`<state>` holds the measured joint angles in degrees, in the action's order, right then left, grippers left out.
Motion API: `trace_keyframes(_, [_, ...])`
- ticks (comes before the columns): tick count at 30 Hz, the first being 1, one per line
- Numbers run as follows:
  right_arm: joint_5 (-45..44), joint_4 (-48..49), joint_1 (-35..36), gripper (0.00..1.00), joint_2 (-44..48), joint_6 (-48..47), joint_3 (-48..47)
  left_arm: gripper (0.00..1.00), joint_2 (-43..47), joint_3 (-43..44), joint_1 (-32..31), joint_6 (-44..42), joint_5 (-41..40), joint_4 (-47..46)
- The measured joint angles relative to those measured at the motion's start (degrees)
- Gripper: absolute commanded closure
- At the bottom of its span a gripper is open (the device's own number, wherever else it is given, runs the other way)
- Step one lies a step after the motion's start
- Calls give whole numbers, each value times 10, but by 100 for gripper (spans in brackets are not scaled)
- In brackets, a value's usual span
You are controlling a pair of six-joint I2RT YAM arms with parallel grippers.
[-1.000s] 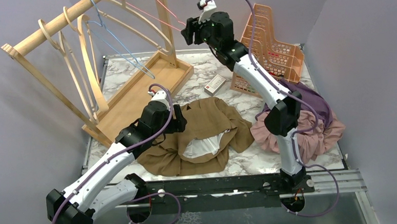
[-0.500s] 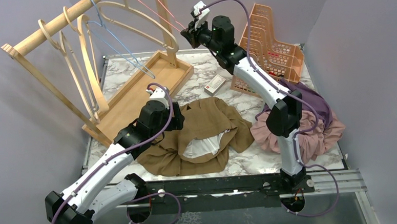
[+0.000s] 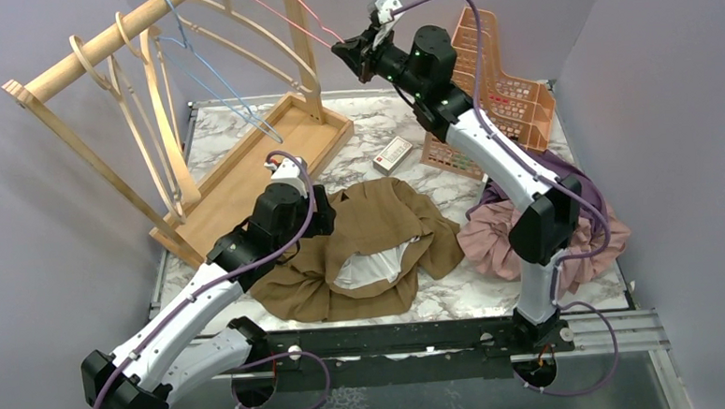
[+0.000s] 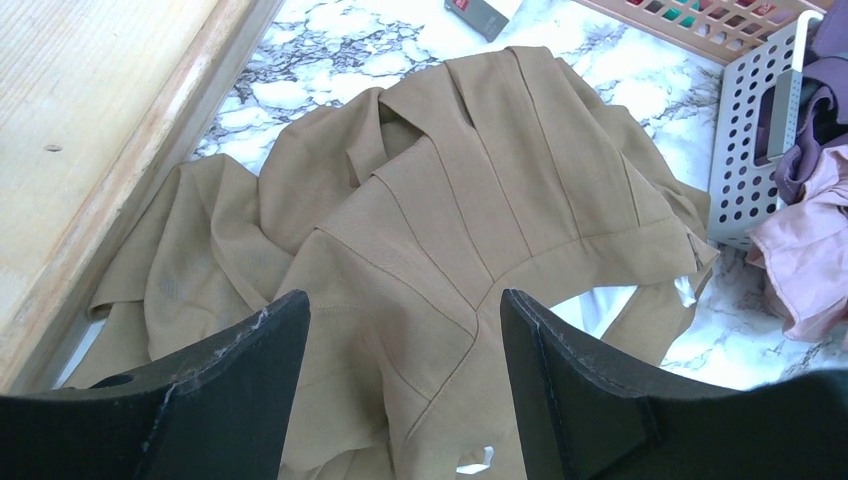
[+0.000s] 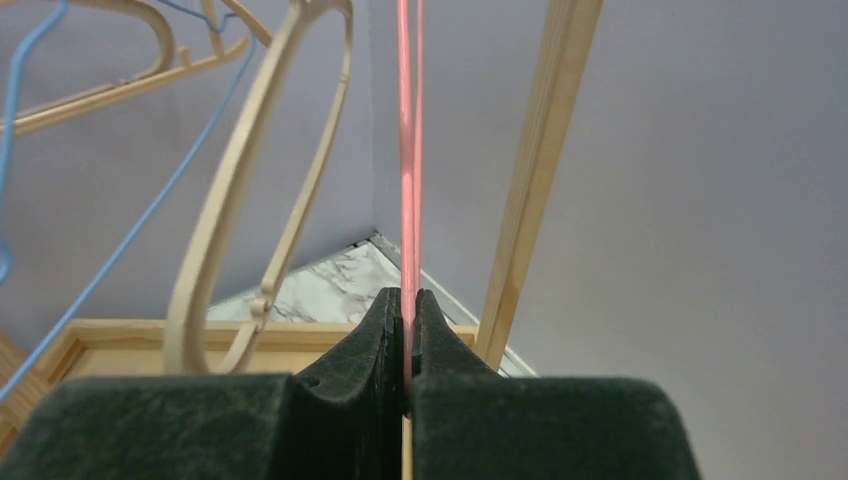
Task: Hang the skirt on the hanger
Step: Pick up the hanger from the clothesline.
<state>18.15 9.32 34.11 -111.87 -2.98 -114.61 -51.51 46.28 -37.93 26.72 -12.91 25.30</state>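
Observation:
A brown skirt (image 3: 370,232) lies crumpled on the marble table, its white lining showing; the left wrist view looks down on the skirt (image 4: 450,200). My left gripper (image 3: 327,220) hovers just over the skirt's left part, open, with only cloth showing between its fingers (image 4: 403,300). High at the back, my right gripper (image 3: 343,48) is shut on the thin pink hanger (image 3: 297,11), which hangs from the wooden rack. In the right wrist view the pink hanger (image 5: 405,150) runs up out of the pinched fingertips of the right gripper (image 5: 405,298).
The wooden rack (image 3: 98,50) with its tray base (image 3: 245,173) stands at the back left, carrying wooden hangers (image 3: 157,112) and a blue wire hanger (image 3: 212,81). An orange basket (image 3: 502,75), a small box (image 3: 393,152) and a pink and purple clothes pile (image 3: 576,231) lie to the right.
My right gripper has shut on the pink hanger and its arm has swung a little to the right. The left arm has hardly moved.

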Motion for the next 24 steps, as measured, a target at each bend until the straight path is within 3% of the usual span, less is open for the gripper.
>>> trace_keyframes(9, [3,22,0,99,95,8,109,27,29,0,0,8,0,-9])
trace_keyframes(14, [-20,19,0,99,185,6,236,23,32,10,0,8,11,-11])
trace_keyframes(18, [-46,-11,0,99,276,7,339,9,32,42,1,-7,52,-26])
trace_keyframes(24, [-78,-116,0,99,470,44,486,1,32,103,1,-35,103,-55])
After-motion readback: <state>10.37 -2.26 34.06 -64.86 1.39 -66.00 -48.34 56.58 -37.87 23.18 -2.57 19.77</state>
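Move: The pink hanger's near end is already pinched in the right fingers. The brown skirt it is being carried towards lies about 20 cm back from the right hand, straight in line sideways and some 43 cm below. From the same hand, a wooden hanger's end hangs roughly 7 cm left, level fore-and-aft and 9 cm lower; the small white box is 6 cm ahead, 11 right, 42 below. The pink hanger's held end is about 22 cm ahead, 5 right and 24 above the left hand. The pink hanger comes away from the clothesline, still pinched at its end by the right hand, which rises a centimetre or two, then swings back about 16 cm and right 13 cm while sinking, speeding up and tipping down some 15 degrees. Meanwhile the left hand climbs about 12 cm with a little drift right, tilts up and opens wide, closing on the hanger's held end without touching it. ##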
